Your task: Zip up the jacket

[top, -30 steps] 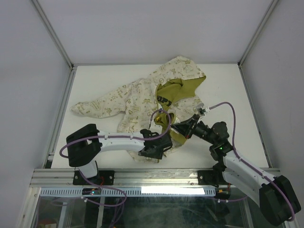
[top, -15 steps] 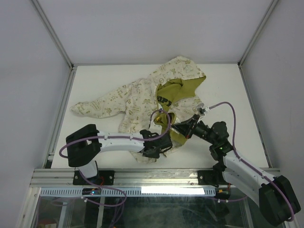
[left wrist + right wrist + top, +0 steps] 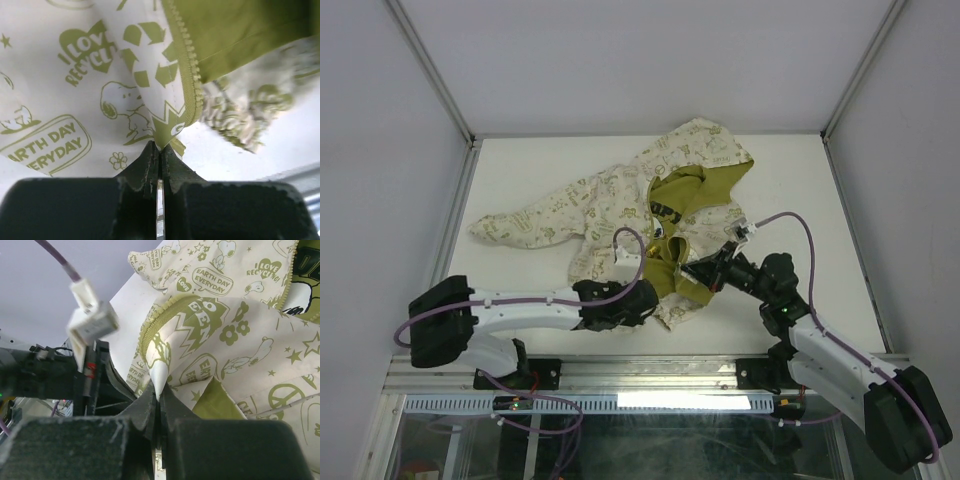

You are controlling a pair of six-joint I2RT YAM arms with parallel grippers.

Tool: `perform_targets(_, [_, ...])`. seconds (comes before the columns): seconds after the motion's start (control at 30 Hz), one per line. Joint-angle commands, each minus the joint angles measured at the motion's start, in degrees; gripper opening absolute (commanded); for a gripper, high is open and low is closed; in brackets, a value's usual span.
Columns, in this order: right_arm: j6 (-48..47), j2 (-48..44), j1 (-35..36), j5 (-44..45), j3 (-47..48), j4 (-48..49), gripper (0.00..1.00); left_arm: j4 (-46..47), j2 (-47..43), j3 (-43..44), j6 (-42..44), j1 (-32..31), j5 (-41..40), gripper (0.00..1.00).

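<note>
The jacket [image 3: 610,205] lies open on the white table, cream with olive-green prints, hood [image 3: 705,150] at the back, olive lining [image 3: 695,190] showing. My left gripper [image 3: 645,295] is shut on the jacket's bottom hem, right beside the olive zipper teeth [image 3: 187,65]; the pinched cloth [image 3: 162,135] shows in the left wrist view. My right gripper [image 3: 692,268] is shut on a fold of the other front panel [image 3: 161,371], near its zipper edge [image 3: 150,327]. The two grippers are close together at the jacket's near hem. The zipper slider is not visible.
A sleeve [image 3: 515,225] stretches to the left across the table [image 3: 520,160]. Metal frame posts [image 3: 450,215] and white walls bound the table on three sides. A purple cable [image 3: 790,225] loops above my right arm.
My left arm has swung left and lower, dragging the hem toward the near edge. The front panel folded over, showing more olive lining. My right gripper barely moved.
</note>
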Motion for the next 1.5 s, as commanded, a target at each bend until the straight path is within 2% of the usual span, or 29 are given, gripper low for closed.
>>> perform_targets(0.0, [-0.6, 0.6, -0.4, 0.5, 4.0, 0.8, 0.00, 14.0, -10.3, -3.8, 7.9, 2.6, -3.6, 0.00])
perform_targets(0.33, [-0.6, 0.4, -0.3, 0.5, 6.6, -2.9, 0.00, 43.7, -24.5, -16.8, 24.5, 12.7, 7.5, 0.00])
perform_targets(0.43, [-0.6, 0.9, -0.3, 0.5, 7.7, -3.3, 0.00, 51.5, -25.6, -18.6, 30.5, 14.3, 11.1, 0.00])
perform_targets(0.67, [-0.6, 3.6, -0.3, 0.5, 11.3, -4.8, 0.00, 62.8, -25.8, -21.2, 44.1, 14.8, 19.0, 0.00])
perform_targets(0.93, [-0.6, 6.8, 0.7, 0.5, 15.1, -9.0, 0.00, 70.2, -28.9, -25.2, 56.4, 14.9, 24.5, 0.00])
perform_targets(0.97, [-2.9, 6.9, 1.0, 0.6, 15.7, -10.3, 0.00, 70.5, -29.4, -25.4, 57.7, 14.9, 25.1, 0.00])
perform_targets(1.0, [-15.2, 6.8, 1.4, -19.8, 16.2, -11.7, 0.00, 70.7, -29.8, -25.6, 59.0, 14.9, 25.4, 0.00])
perform_targets(1.03, [-19.0, 6.6, 1.8, -25.0, 16.7, -13.1, 0.00, 70.9, -30.0, -25.6, 60.1, 14.9, 25.4, 0.00])
perform_targets(1.2, [-27.2, 6.1, 3.9, -25.9, 18.0, -16.6, 0.00, 69.6, -29.9, -24.8, 62.3, 15.2, 25.5, 0.00])
perform_targets(1.47, [-25.6, 9.1, 4.3, -24.9, 19.9, -16.5, 0.00, 71.4, -33.0, -27.5, 62.2, 15.3, 30.8, 0.00])
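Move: My left hand already pinches the lower corner of the jacket's left panel, low over the table. The matching zipper corner is shut in my right fingers, about 7 cm ahead, 10 cm to the right and 13 cm above it. From the left hand, a crumpled flap lies some 7 cm right and 2 cm ahead, and the dark print about 22 cm ahead and 6 cm right. From my right hand, the left-panel corner is 7 cm back, 10 cm left and 13 cm lower. I lift the left-panel corner some 16 cm with my left hand, first forward too, then drifting right, swinging the fingers from steeply down to level and rightward, facing my right hand. My right hand eases up and slightly forward, then draws back about 7 cm and a little left towards the left corner, turning nearly 30 degrees counter-clockwise. Both grips stay shut. ##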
